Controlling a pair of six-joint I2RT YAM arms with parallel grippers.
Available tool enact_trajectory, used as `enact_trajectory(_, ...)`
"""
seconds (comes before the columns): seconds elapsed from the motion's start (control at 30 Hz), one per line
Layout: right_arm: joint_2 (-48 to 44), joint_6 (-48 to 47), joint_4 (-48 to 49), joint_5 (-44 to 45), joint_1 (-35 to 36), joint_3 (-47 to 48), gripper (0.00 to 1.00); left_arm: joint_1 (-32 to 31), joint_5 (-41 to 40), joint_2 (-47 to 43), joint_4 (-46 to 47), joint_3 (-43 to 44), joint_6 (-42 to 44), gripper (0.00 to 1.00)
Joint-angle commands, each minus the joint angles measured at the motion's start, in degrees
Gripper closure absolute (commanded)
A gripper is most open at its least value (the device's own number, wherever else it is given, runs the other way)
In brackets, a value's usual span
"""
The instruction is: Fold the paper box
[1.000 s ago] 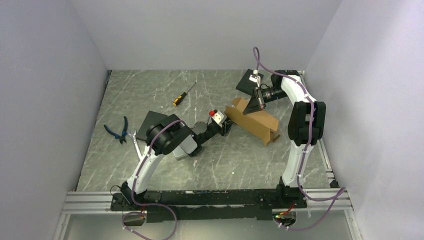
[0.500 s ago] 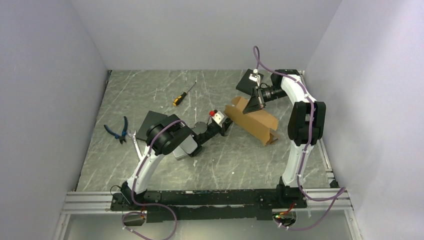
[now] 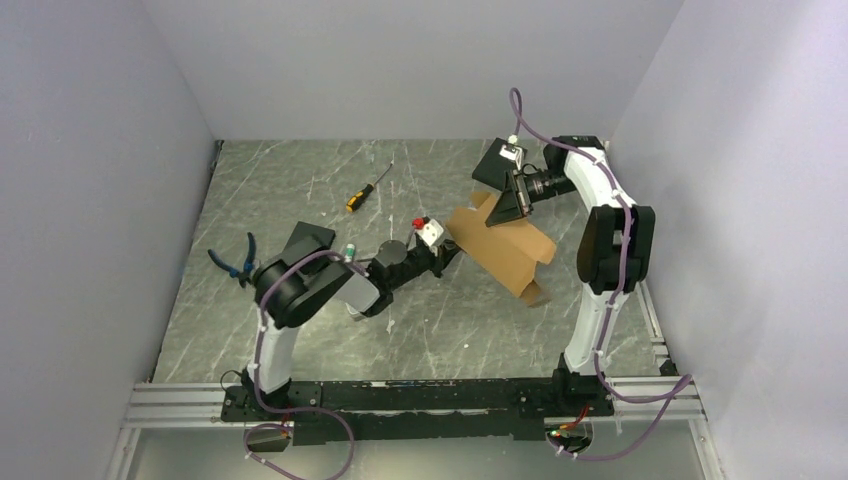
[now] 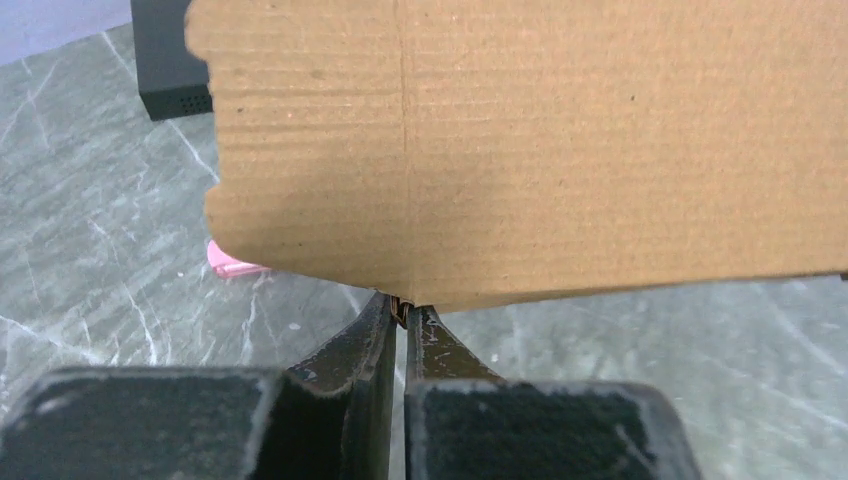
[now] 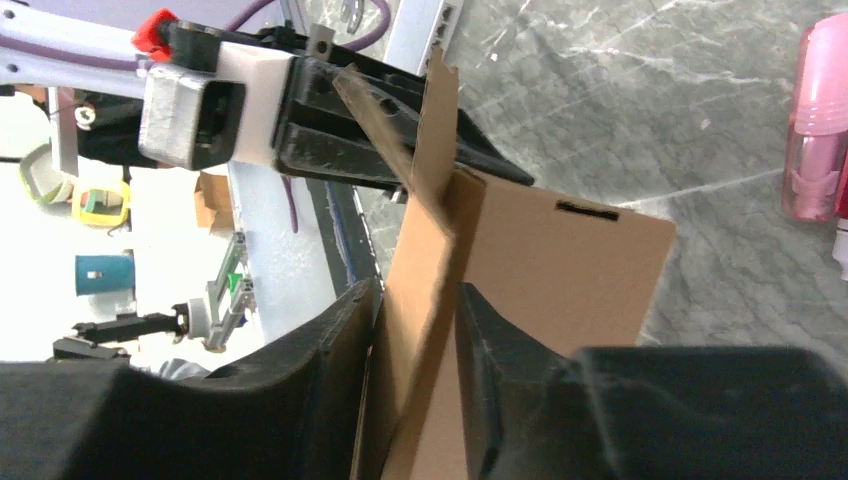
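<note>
The tan paper box point(image 3: 507, 252) is held up off the table, right of centre, as a part-folded carton. My left gripper point(image 3: 451, 252) is shut on its left edge; in the left wrist view the fingertips point(image 4: 405, 312) pinch the bottom edge of the cardboard point(image 4: 600, 150) at a crease. My right gripper point(image 3: 503, 212) comes down on the box's far top. In the right wrist view its jaws point(image 5: 417, 310) stand apart with a cardboard panel point(image 5: 430, 300) slanting loosely between them. The left gripper point(image 5: 300, 120) shows beyond, gripping the flap.
A yellow-handled screwdriver point(image 3: 367, 188) lies at the back centre. Blue pliers point(image 3: 238, 260) lie at the left. One black slab point(image 3: 303, 243) sits behind the left arm, another point(image 3: 491, 166) under the right wrist. A pink bottle point(image 5: 818, 130) lies near the box.
The left jaws closed on the box edge and the left arm's elbow swung left. The right jaws parted. The box's near right end shifted a little.
</note>
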Motion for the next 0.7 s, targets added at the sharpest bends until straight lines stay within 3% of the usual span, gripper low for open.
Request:
enact_trajectory(0.0,-5.6,-1.2,-1.0,-1.6,0.6,3.1,0.49,-0.7,3.2,-11.7,-11.8,-0.6,-3.9,1.0)
enact_trajectory(0.1,-7.4,-0.5,-0.6,-1.5,0.6,3.6,0.31,-0.7,3.5,-17.2,-23.8,-0.3,-6.3,1.0)
enact_trajectory(0.27,-10.3,3.7,4.1,-0.5,0.7,2.1,0.15,-0.7,4.2,-24.6,-41.3,0.6,-8.1,1.0)
enact_trajectory(0.5,-13.4,9.8,11.8,2.1,0.5,-0.3,0.01,-0.6,5.1,-33.0,-61.9,2.6,-7.4,1.0)
enact_trajectory(0.67,-16.0,11.5,16.5,3.0,0.1,-2.1,0.0,-0.6,5.4,-37.5,-73.3,3.6,-9.0,1.0)
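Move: My left hand already pinches the left end of the paper box; the box's middle is about 11 cm to its right, 1 cm back and a couple of centimetres higher. The box's middle lies some 3 cm back of my right hand and 4 cm below, with no sideways offset. From my left hand, the pink tube is 8 cm ahead and 3 cm right, the white ring 11 cm ahead and 5 cm right, and the grey case 9 cm back and 21 cm left, all about 9 cm lower. I open my right fingers wide from around the box panel and lift that hand clear, about 6 cm up. Keeping its pinch, my left hand draws the box back towards my base and to the left, some 10 cm in all, rising about 5 cm early and then sinking a little, while its fingertips tip downward by roughly 30 degrees. ##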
